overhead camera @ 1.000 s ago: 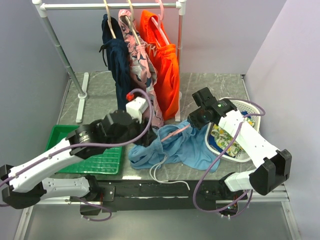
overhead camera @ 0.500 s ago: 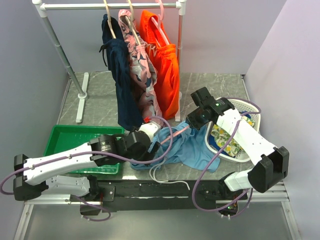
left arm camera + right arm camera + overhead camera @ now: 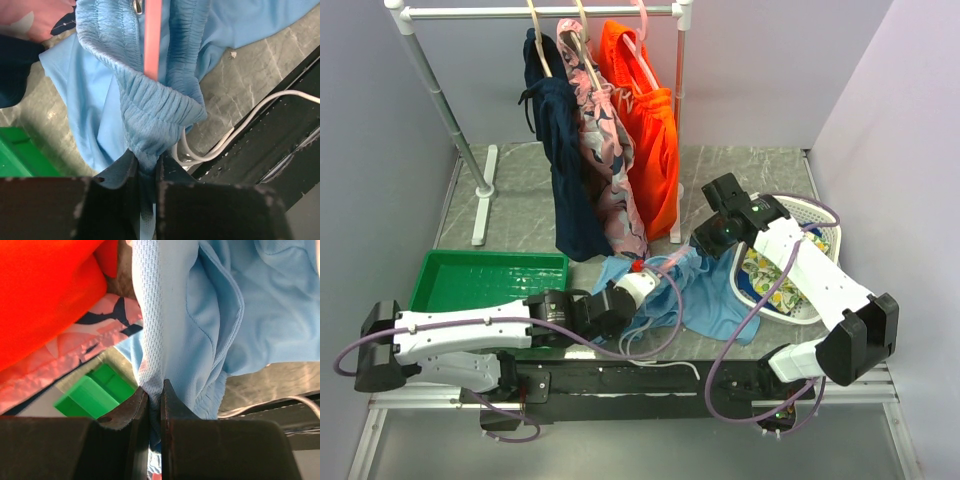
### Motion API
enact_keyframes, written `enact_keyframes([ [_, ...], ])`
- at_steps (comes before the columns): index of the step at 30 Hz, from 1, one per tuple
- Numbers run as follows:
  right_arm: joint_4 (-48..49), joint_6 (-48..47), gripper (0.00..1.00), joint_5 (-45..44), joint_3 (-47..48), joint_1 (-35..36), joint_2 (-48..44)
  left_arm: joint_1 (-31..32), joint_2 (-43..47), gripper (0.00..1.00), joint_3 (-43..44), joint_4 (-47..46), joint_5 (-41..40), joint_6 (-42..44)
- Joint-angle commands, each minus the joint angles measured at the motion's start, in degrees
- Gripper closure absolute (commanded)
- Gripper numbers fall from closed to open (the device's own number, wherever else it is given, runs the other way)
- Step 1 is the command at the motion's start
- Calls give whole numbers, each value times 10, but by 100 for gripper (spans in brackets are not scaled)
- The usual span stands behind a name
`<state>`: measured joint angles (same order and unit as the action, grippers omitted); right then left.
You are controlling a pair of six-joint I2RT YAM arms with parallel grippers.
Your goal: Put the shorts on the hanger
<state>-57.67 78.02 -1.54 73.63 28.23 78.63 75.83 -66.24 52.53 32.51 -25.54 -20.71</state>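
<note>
The light blue shorts (image 3: 705, 305) lie bunched on the table's front edge between both arms. A thin pink hanger bar (image 3: 672, 263) runs through them; it shows in the left wrist view (image 3: 152, 35) passing inside the gathered waistband (image 3: 150, 110). The rest of the hanger is hidden by cloth. My left gripper (image 3: 656, 292) is shut on the waistband at the shorts' near left (image 3: 147, 167). My right gripper (image 3: 705, 250) is shut on a fold of the blue fabric (image 3: 155, 340) at the shorts' far right, its jaws pressed together on the cloth (image 3: 155, 392).
A rack at the back holds navy shorts (image 3: 560, 150), pink patterned shorts (image 3: 605, 150) and orange shorts (image 3: 655, 140). A green tray (image 3: 470, 275) sits front left. A white basket (image 3: 817, 215) with patterned cloth stands right. A white cable (image 3: 640, 350) lies along the front edge.
My left arm has swung right and down from beside the rack to the shorts' near left edge, now gripping the waistband. The shorts have bunched rightwards. The right arm has barely moved.
</note>
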Motion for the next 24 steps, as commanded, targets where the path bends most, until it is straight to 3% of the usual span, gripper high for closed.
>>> enact_keyframes([
  [1, 12, -73, 84, 44, 50, -2, -23, 2, 25, 99, 4, -52, -50, -2],
  [2, 11, -95, 69, 48, 65, -2, -12, 3, 32, 99, 6, -51, -48, -4],
  [4, 15, -171, 61, 70, 109, -2, -1, 2, 52, 99, 13, -34, -36, -17],
  [6, 9, -206, 26, 58, 132, 2, -2, 2, 68, 99, 16, -17, -29, -28],
  [7, 14, -211, 2, 47, 142, 4, -9, 3, 73, 99, 20, -7, -22, -35],
  [12, 82, -261, 0, 1, 132, 4, -80, 3, 97, 99, 39, 39, -25, -67],
  [17, 218, -371, 0, -26, 12, 20, -221, 1, 118, 99, 97, 127, -18, -90],
  [20, 279, -438, 0, -30, -50, 53, -296, 0, 124, 99, 143, 178, -9, -98],
  [24, 317, -484, 4, -92, -108, 145, -317, -1, 129, 99, 216, 226, 15, -100],
])
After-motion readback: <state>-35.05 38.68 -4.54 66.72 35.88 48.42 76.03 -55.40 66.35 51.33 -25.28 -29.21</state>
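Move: The pink hanger inside the shorts' waistband, at its visible stretch, lies about 11 cm ahead of the left hand and 8 cm to its right, nearly level in height; from the right hand, already pinching the cloth, it is 3 cm back and 3 cm left. The white basket is 21 cm right of the right hand, level fore and aft, 10 cm below. From the left hand, the white cord lies 6 cm back and 4 cm right, the green tray 34 cm left and 3 cm ahead, both about 12 cm below. The shorts' waistband, with the hanger in it, stays pinched in the left hand, which lifts it about 10 cm and some 4 cm left. The right hand opens wide, lets go of its part of the cloth and rises some 15 cm, edging forward before drawing back, while its fingers swing up by roughly 50 degrees from pointing down and turn counter-clockwise. ##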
